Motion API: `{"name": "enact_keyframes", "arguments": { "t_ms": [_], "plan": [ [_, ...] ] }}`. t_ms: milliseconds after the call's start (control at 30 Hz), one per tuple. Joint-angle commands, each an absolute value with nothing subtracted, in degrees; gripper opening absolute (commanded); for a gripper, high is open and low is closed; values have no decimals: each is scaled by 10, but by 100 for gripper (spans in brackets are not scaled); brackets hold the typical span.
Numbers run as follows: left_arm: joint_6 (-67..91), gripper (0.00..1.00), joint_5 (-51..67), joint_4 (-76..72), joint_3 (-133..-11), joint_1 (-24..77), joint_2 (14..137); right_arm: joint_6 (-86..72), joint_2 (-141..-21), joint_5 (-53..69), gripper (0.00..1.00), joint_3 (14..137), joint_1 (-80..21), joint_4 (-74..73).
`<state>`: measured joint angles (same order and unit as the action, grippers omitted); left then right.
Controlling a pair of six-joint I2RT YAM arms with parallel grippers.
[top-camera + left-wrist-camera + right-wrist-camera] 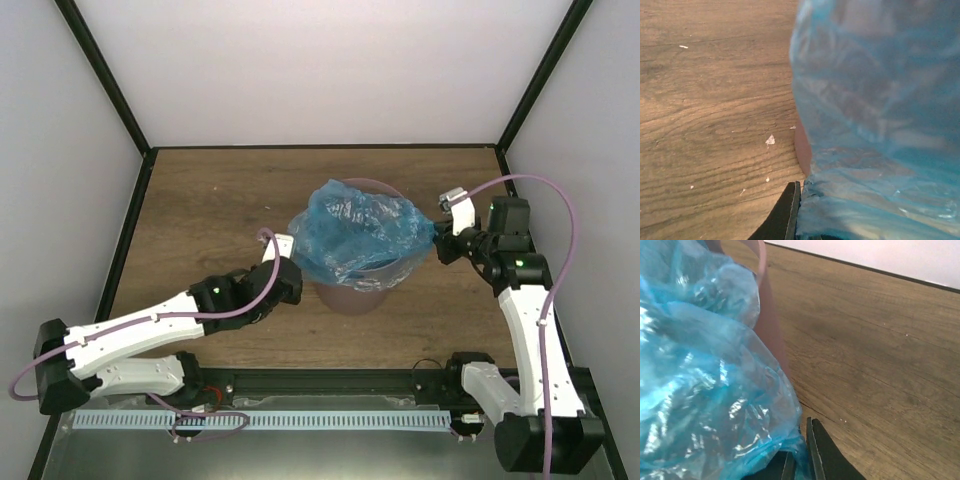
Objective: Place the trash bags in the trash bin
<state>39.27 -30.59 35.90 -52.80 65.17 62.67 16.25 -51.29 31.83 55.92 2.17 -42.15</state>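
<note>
The light-blue crinkly trash bag (pixel 355 232) lies bunched over the top of the mauve-brown trash bin (pixel 352 296) at the table's middle. My left gripper (pixel 292 272) is shut on the bag's left edge beside the bin. In the left wrist view the bag (pixel 875 125) fills the right side, a strip of bin wall (pixel 802 145) shows, and one finger (pixel 785 215) presses the plastic. My right gripper (pixel 437 241) is shut on the bag's right edge. In the right wrist view the bag (pixel 705 380) hangs over the bin (pixel 771 325), pinched between the fingers (pixel 827 455).
The wooden table (pixel 210 200) is walled by white panels with a black frame. Small white specks (pixel 770 140) lie on the wood near the bin. Both arms flank the bin, left and right.
</note>
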Motion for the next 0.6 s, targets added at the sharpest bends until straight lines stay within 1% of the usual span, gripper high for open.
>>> {"name": "enact_keyframes", "arguments": {
  "t_ms": [0, 67, 167, 200, 233, 267, 333, 367, 433, 500, 567],
  "plan": [
    [351, 4, -282, 301, -524, 633, 646, 210, -527, 314, 5, 538, 25, -384],
    [338, 4, -275, 297, -529, 630, 652, 227, -527, 326, 5, 536, 25, -389],
    [326, 5, -259, 315, -545, 631, 648, 262, -506, 332, 8, 546, 25, -419],
    [326, 8, -253, 324, -549, 631, 640, 275, -495, 330, 10, 546, 25, -429],
    [325, 13, -243, 331, -550, 630, 627, 290, -482, 328, 14, 546, 25, -440],
    [323, 21, -231, 337, -549, 630, 616, 305, -469, 327, 19, 548, 25, -451],
    [316, 44, -209, 353, -548, 632, 588, 334, -448, 325, 32, 554, 24, -476],
    [312, 51, -202, 362, -547, 634, 574, 347, -441, 322, 37, 559, 25, -493],
    [309, 61, -196, 390, -549, 638, 546, 370, -435, 315, 49, 573, 24, -524],
    [317, 69, -203, 424, -555, 641, 524, 397, -433, 311, 57, 589, 24, -560],
    [315, 73, -200, 456, -566, 641, 509, 432, -433, 311, 68, 603, 25, -598]
  ]
}}
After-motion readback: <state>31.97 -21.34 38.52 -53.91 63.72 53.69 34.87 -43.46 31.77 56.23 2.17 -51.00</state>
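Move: The bin's mouth, with the bag draped over it, is where both hands' plastic belongs. From the left gripper, shut on the bag's near-left edge, the mouth's centre lies about 10 cm ahead and 12 cm right, roughly level. From the right gripper, shut on the bag's right edge, it is some 4 cm ahead, 15 cm left and about 4 cm lower. The bag's middle lies about 7 cm ahead and 12 cm right of the left hand, near its height. Ease the right gripper down about 2 cm and the left barely forward and right towards the bin, then open both fingers wide. As they open, draw the right hand back some 5 cm and up about 3 cm, rolling its left side down and turning counter-clockwise; lift the left hand about 4 cm and pull it back and left, away from the bin, turning it 10 degrees clockwise. ##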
